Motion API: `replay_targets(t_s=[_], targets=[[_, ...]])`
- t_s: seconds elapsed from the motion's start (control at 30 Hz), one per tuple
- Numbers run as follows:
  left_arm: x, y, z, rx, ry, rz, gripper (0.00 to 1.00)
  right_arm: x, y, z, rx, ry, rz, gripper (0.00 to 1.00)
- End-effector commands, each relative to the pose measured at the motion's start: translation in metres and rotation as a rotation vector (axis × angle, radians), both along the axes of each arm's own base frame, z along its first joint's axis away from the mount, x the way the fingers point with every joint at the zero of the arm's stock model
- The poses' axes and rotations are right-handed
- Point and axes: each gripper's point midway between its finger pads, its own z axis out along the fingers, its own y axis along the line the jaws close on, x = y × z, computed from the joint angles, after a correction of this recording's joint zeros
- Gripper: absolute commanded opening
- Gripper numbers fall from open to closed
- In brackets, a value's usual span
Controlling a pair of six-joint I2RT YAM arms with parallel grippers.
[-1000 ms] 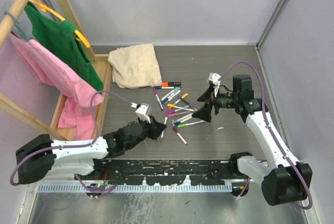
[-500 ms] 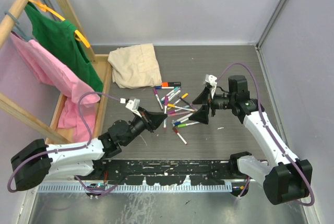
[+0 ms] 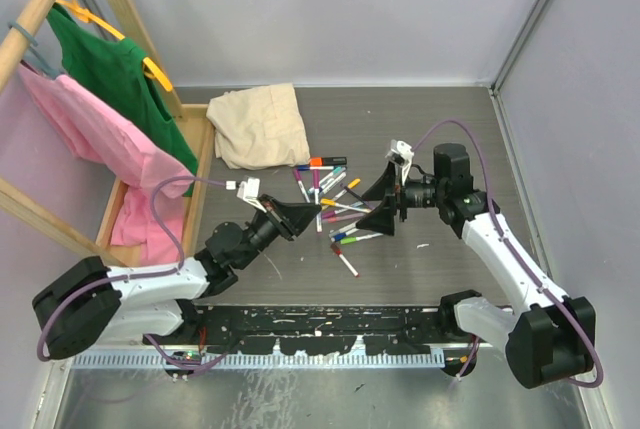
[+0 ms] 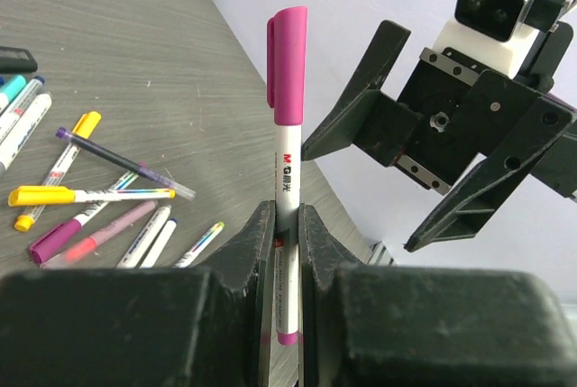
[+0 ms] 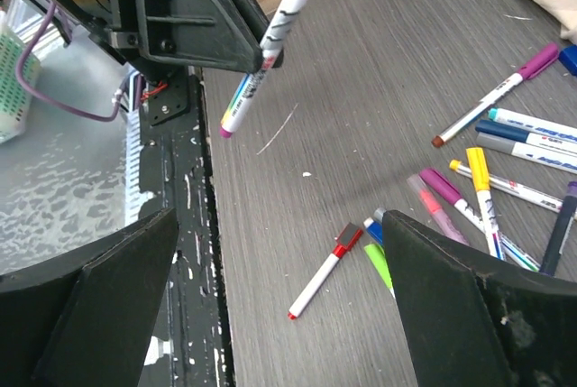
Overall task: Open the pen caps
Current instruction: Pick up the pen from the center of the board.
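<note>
My left gripper [image 4: 286, 217] is shut on a white-barrelled pen [image 4: 286, 166], held upright above the table with its magenta pen cap [image 4: 288, 60] still fitted on top. In the top view the left gripper [image 3: 306, 215] faces my right gripper [image 3: 383, 202], which is open wide a short way to the right of the cap. The right wrist view shows the held pen [image 5: 262, 51] at upper left, beyond the right gripper [image 5: 279, 225]. Several capped pens [image 3: 335, 197] lie scattered on the table. A red-capped one [image 5: 320, 274] lies apart from them.
A beige cloth [image 3: 260, 124] lies at the back. A wooden rack [image 3: 60, 9] with green and pink garments stands at the left. A thicker black marker with an orange cap [image 3: 322, 161] lies at the far edge of the pen pile. A wall [image 3: 590, 99] bounds the right side.
My left arm has carried the pen up. The right gripper has shifted slightly left toward it and stays open.
</note>
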Motion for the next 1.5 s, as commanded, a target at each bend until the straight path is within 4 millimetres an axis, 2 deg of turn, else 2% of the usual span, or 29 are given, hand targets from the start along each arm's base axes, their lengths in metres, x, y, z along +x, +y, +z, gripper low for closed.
replay_targets(t_s=[0.0, 0.2, 0.27, 0.5, 0.63, 0.77, 0.9, 1.07, 1.27, 1.33, 1.47], targets=[[0.004, -0.003, 0.047, -0.156, -0.079, -0.005, 0.0, 0.0, 0.009, 0.017, 0.059, -0.011, 0.033, 1.0], [0.017, -0.013, 0.057, -0.197, -0.093, 0.0, 0.0, 0.001, 0.019, 0.027, 0.13, 0.051, 0.044, 1.0], [0.022, -0.019, 0.054, -0.204, -0.081, -0.002, 0.0, -0.001, 0.022, 0.026, 0.148, 0.078, 0.043, 0.99], [0.026, -0.04, 0.061, -0.294, -0.074, -0.064, 0.0, -0.001, 0.035, 0.018, 0.161, 0.113, 0.022, 0.92], [0.026, -0.056, 0.062, -0.315, -0.06, -0.124, 0.0, 0.001, 0.038, 0.015, 0.17, 0.146, -0.001, 0.84], [0.025, -0.067, 0.061, -0.316, -0.048, -0.167, 0.0, 0.003, 0.04, 0.013, 0.169, 0.165, -0.018, 0.72], [0.026, -0.069, 0.06, -0.313, -0.048, -0.168, 0.0, 0.005, 0.041, 0.013, 0.169, 0.185, -0.028, 0.57], [0.024, -0.068, 0.057, -0.301, -0.052, -0.169, 0.0, 0.009, 0.041, 0.014, 0.171, 0.199, -0.046, 0.46], [0.021, -0.067, 0.058, -0.278, -0.084, -0.173, 0.0, 0.012, 0.041, 0.013, 0.169, 0.217, -0.061, 0.18], [0.02, -0.066, 0.059, -0.272, -0.096, -0.171, 0.09, 0.011, 0.041, 0.013, 0.168, 0.22, -0.058, 0.11], [0.019, -0.06, 0.057, -0.265, -0.097, -0.153, 0.5, 0.009, 0.041, 0.015, 0.167, 0.209, -0.042, 0.02]])
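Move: The magenta-capped pen stands upright in my left fingers, gripped just below its middle. My open right fingers, where it is going, are about 11 cm to the left hand's right, 2 cm farther out and about level. From the right hand, the pen's middle lies some 11 cm left, 2 cm back and 2 cm up. About 15 cm below my left hand, the yellow-capped pen lies 5 cm ahead and 8 cm right, the red-capped pen 9 cm back and 7 cm right. I carry the upright pen about 7 cm to the right, some 3 cm forward and 3 cm up with my left hand, into my right fingers, while my right hand comes about 4 cm left to meet it, rolling nearly 20 degrees. My right fingers close on the lower barrel, below the left grip; then my left fingers begin to open and release it. ##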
